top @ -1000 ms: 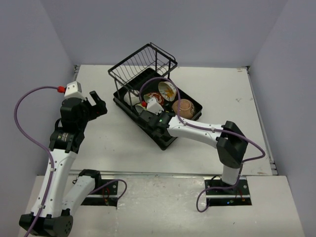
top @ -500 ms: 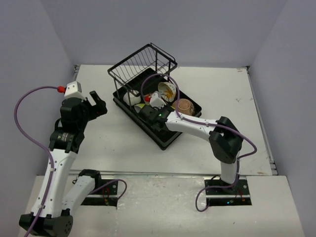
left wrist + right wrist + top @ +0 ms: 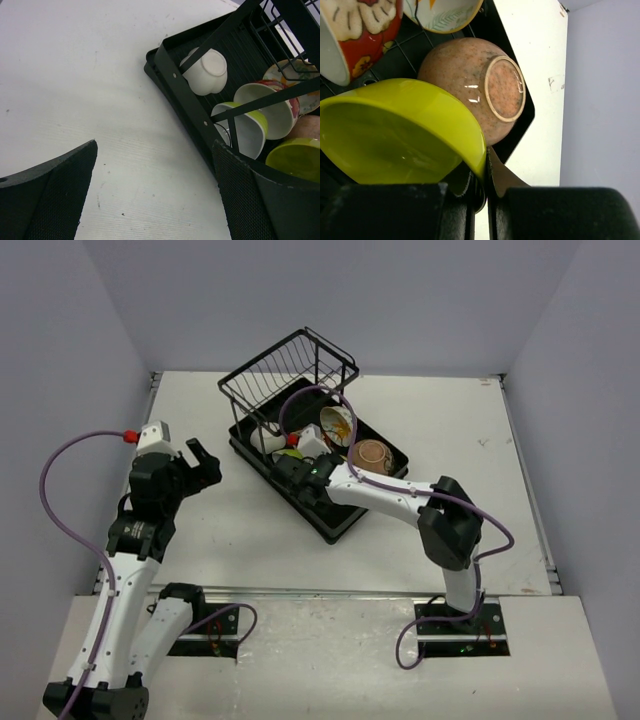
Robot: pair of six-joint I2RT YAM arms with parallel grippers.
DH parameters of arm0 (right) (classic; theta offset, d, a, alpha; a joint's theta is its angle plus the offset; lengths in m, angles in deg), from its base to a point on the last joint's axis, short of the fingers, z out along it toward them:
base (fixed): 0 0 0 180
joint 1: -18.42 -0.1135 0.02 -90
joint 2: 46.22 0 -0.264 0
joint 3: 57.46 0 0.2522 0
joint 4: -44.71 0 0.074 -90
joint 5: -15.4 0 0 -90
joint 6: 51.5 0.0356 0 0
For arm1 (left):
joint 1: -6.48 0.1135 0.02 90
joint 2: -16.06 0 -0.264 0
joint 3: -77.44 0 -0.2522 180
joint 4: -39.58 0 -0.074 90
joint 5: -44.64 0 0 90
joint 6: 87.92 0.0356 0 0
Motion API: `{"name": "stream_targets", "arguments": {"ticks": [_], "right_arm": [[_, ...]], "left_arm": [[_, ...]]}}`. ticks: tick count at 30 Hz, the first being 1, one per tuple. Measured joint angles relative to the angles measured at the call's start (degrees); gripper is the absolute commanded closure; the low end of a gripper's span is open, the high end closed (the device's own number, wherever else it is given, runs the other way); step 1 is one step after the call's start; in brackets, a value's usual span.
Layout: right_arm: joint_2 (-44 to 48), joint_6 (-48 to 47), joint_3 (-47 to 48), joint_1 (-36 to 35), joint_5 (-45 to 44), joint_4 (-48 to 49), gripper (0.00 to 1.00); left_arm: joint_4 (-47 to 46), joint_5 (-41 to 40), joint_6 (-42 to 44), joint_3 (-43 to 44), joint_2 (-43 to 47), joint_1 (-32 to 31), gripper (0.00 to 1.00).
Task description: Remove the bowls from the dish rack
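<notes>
The black dish rack lies slantwise mid-table, its wire basket raised at the far end. My right gripper is shut on the rim of a lime-green bowl inside the tray. Behind it lie a tan-brown bowl bottom up, a red-flowered bowl and a leaf-patterned bowl. My left gripper hangs open over bare table left of the rack, holding nothing. Its view shows a white bowl upside down and a second lime-green bowl under the basket frame.
The rack's near-left tray edge runs close to my left gripper's right finger. Grey walls close in the table on the left, back and right. White table surface lies to the right of the rack.
My right gripper has reached further left into the tray and closed on the lime-green bowl's rim. My left arm has shifted slightly toward the rack, still open.
</notes>
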Motion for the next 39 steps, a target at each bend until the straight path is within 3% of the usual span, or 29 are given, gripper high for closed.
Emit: {"name": "stream_targets", "arguments": {"ticks": [7,13,16,21,27,39], "right_arm": [[1.6,9.1,7.5,-0.7,-1.9,-13.4,1.00],[10.2,11.4,8.7,3.4,-0.5,-18.3,1.00],[15.5,10.7,8.5,10.7,1.4,-18.1,1.00],[25.5,5.5,5.4,29.4,6.8,-12.1,1.00],[25.7,2.4,4.5,48.7,18.1,-6.7,1.00],[14.3,4.3,-4.1,65.1,42.2,1.4,1.00]], "left_arm": [[-0.9,-0.4,-0.5,0.3,-1.6,0.0,0.04],[2.4,-9.8,-2.0,6.4,-7.4,-0.1,0.01],[3.7,-15.1,-2.5,9.6,-9.0,-0.1,0.01],[4.4,-20.0,-2.5,12.9,-12.1,0.0,0.01],[4.3,-20.8,-2.7,14.0,-16.3,0.5,0.02],[3.8,-19.0,-2.4,14.1,-21.1,0.6,0.03]]}}
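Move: My right hand already pinches the wall of the yellow bowl in the dish rack. The open table it goes to lies about 30 cm to the right, 6 cm ahead and some 11 cm below. The brown bowl is roughly 6 cm right and 3 cm ahead, the red flowered bowl about 7 cm left and 5 cm ahead, both slightly lower. From my left hand, that open table is nearly 60 cm right, about 4 cm ahead and well below. Keeping my right fingers shut on the yellow bowl's wall, I lift it about 15 cm, swinging it over the brown bowl and the rack's right edge, some 33 cm right and slightly forward, then lower it back to grip height. That wrist turns clockwise while its left side rolls up, each over 40 degrees. My open, empty left hand shifts left and forward, away from the rack, turning slightly counter-clockwise. ##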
